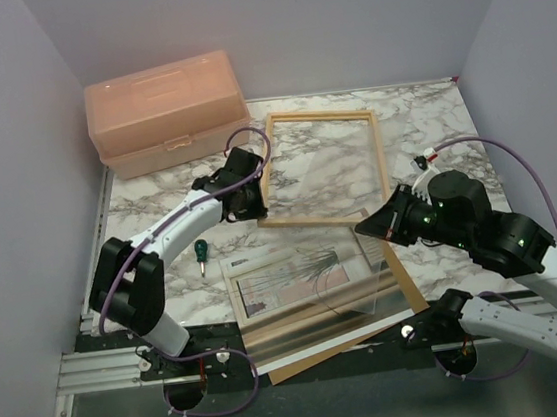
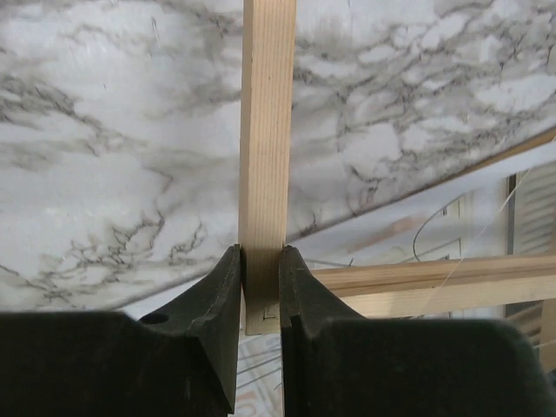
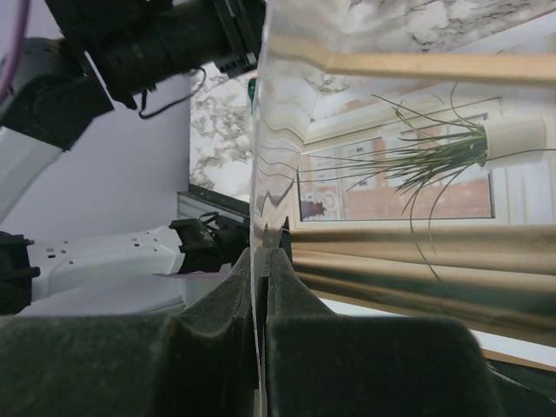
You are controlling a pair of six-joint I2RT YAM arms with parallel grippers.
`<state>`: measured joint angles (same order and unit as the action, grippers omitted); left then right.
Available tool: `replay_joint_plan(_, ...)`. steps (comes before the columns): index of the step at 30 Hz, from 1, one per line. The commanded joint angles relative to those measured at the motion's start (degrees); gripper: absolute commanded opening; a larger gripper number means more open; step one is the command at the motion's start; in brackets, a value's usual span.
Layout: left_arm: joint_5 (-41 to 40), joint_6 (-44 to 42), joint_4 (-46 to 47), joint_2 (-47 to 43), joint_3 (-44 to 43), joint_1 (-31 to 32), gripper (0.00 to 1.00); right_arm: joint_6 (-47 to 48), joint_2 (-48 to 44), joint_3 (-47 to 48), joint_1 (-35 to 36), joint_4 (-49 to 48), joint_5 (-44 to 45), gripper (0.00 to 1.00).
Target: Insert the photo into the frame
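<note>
The light-wood frame is over the marble table, mid-back, with its near-left corner lifted. My left gripper is shut on its left bar near the near-left corner; in the left wrist view the bar sits between my jaws. The photo, a spiky plant at a window, lies face up on the brown backing board at the table's front. My right gripper is shut on the edge of the clear glass sheet, held tilted over the photo's right part. In the right wrist view the photo shows behind the glass beside my jaws.
A peach plastic toolbox stands at the back left. A small green-handled screwdriver lies left of the photo, beside my left arm. Grey walls close in the left, back and right sides.
</note>
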<state>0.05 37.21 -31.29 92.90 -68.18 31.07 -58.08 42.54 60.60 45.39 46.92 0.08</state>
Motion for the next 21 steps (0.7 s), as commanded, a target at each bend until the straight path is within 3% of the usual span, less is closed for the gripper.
replay_joint_plan(1, 1.2, 3.6, 1.9, -7.4, 6.0, 2.4, 0.00, -0.5, -1.0, 3.0, 0.4, -3.8, -3.3, 0.00)
replay_joint_plan(13, -0.4, 8.3, 2.4, -23.6, 23.2, 7.3, 0.00, 0.8, -3.0, 6.8, 0.3, 2.1, 3.3, 0.00)
replay_joint_plan(21, -3.1, 14.7, 1.6, -35.2, 33.5, 12.2, 0.00, 1.2, -2.8, 3.3, 0.3, 2.0, 4.5, 0.00)
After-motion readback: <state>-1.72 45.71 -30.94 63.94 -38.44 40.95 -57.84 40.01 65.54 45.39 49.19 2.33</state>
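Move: The left hand already grips the frame by its near left corner, a little above the table. The photo's middle lies roughly 16 cm back and 12 cm to the right of it, some 8 cm lower, with the wooden backing board right under the photo; the green screwdriver is about 18 cm to the left and 3 cm back. The right hand holds a clear sheet up by its edge; from it the photo's middle is about 7 cm left, 3 cm back and 26 cm below. Keeping its pinch on the corner, the left hand draws the frame steadily back towards the bases, about 14 cm, drifting some 3 cm to the left and sinking about as much, so that the near bar comes in over the photo on the lifted sheet's photo side, with hardly any turn of the wrist. Meanwhile the right hand, its fingers still shut on the clear sheet, lifts the held edge some 4 cm, easing a little to the right and starting to sink again at the end. ##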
